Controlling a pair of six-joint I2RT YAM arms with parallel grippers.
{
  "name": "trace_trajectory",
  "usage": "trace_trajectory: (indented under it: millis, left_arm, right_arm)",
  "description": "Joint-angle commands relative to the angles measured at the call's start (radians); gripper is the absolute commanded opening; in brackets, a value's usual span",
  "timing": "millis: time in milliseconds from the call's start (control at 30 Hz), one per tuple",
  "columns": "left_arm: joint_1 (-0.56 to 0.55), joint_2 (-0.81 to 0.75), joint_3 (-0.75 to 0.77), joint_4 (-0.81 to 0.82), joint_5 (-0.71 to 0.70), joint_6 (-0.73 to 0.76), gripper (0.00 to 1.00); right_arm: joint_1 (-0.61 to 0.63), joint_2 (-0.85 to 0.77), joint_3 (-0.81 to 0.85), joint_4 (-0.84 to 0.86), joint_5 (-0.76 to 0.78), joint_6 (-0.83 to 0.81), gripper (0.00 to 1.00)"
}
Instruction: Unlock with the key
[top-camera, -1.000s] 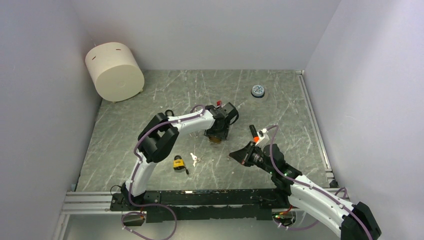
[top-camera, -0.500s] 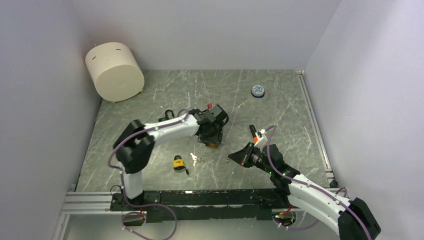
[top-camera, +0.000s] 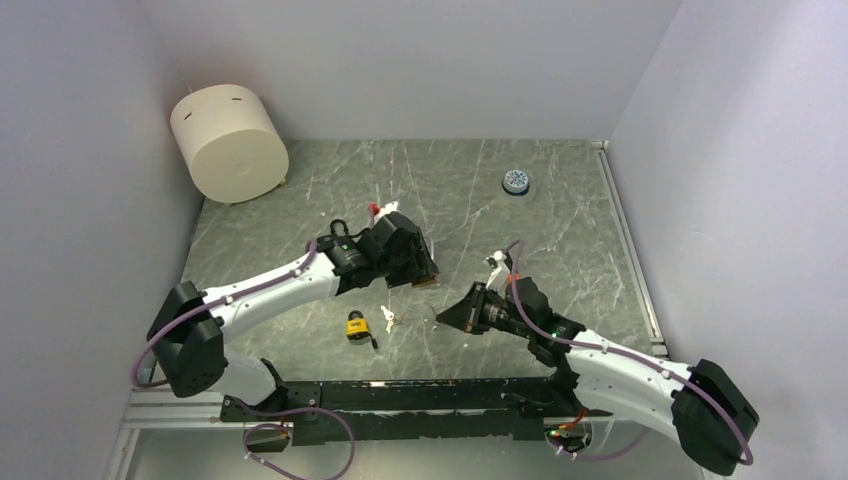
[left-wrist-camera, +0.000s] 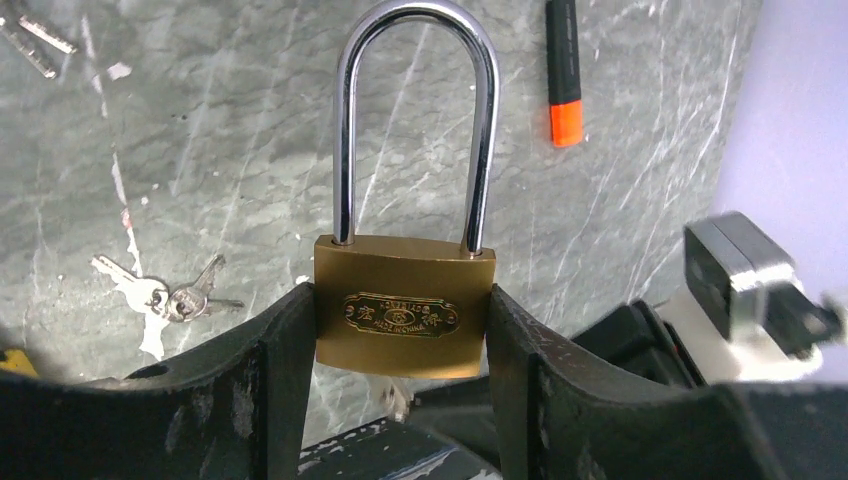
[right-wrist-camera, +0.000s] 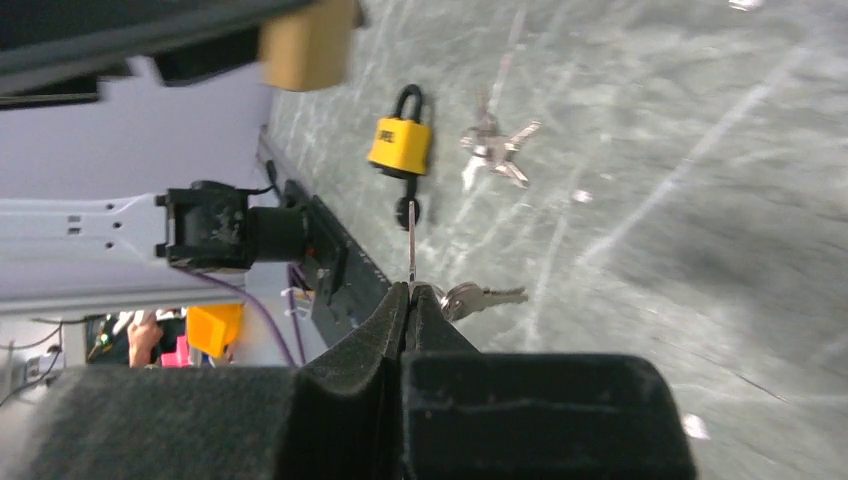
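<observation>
A brass padlock (left-wrist-camera: 403, 318) with a long steel shackle (left-wrist-camera: 416, 110) is clamped by its body between my left gripper's (left-wrist-camera: 403, 335) fingers, shackle pointing away from the wrist; the top view shows the left gripper (top-camera: 418, 270) mid-table. The padlock also shows blurred in the right wrist view (right-wrist-camera: 305, 45). My right gripper (right-wrist-camera: 411, 288) is shut on a key (right-wrist-camera: 411, 245) whose thin blade sticks out ahead, with other keys (right-wrist-camera: 482, 296) dangling from the ring. From above, the right gripper (top-camera: 447, 315) sits just right of and below the padlock (top-camera: 428, 281), apart from it.
A yellow padlock (top-camera: 355, 326) and a loose bunch of keys (top-camera: 389, 318) lie near the front. A cream cylinder (top-camera: 230, 143) stands at the back left and a small blue round object (top-camera: 516, 181) at the back right. An orange-tipped black marker (left-wrist-camera: 563, 70) lies on the table.
My left arm has swung its elbow out to the left, lifting the brass padlock. The right gripper with the key has shifted left, closer to the padlock.
</observation>
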Motion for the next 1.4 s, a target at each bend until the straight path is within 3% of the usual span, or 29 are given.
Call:
trace_trajectory:
  millis: [0,467,767,1367]
  left_arm:
    - [-0.005,-0.111,-0.061,0.118,-0.086,-0.149,0.03]
    - [-0.005,-0.170,-0.099,0.079,-0.162,-0.209,0.02]
    - [-0.005,-0.179,-0.114,0.087,-0.160,-0.217,0.02]
    - [-0.005,-0.156,-0.109,0.105,-0.133,-0.216,0.03]
  right_arm:
    - [0.073,0.022,0.125,0.039,0.041,-0.016,0.00]
    - [0.093,0.162,0.251,0.004,0.118,0.020,0.00]
    - [0.093,0.143,0.218,0.111,0.154,0.044,0.00]
    - [0.092,0.145,0.211,0.108,0.179,0.057,0.00]
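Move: Ahead of the right hand, which keeps the key pinched, the brass padlock held in the left fingers lies some 8 cm farther forward, 2 cm to its left and 5 cm higher. From the left hand the key is about 7 cm back, 1 cm to the right and 5 cm down. From the right hand the loose keys lie on the table about 4 cm forward, 10 cm left, the yellow padlock 2 cm forward, 17 cm left, both some 10 cm below. Bringing the pinched key up to the padlock's underside, the right hand first rises about 5 cm while going some 4 cm left, then works 3 cm forward with a brief dip and rise, and settles. The left hand keeps its grip on the brass padlock, shifts it about 3 cm left while turning it some 13 degrees counter-clockwise, then holds it nearly still. ##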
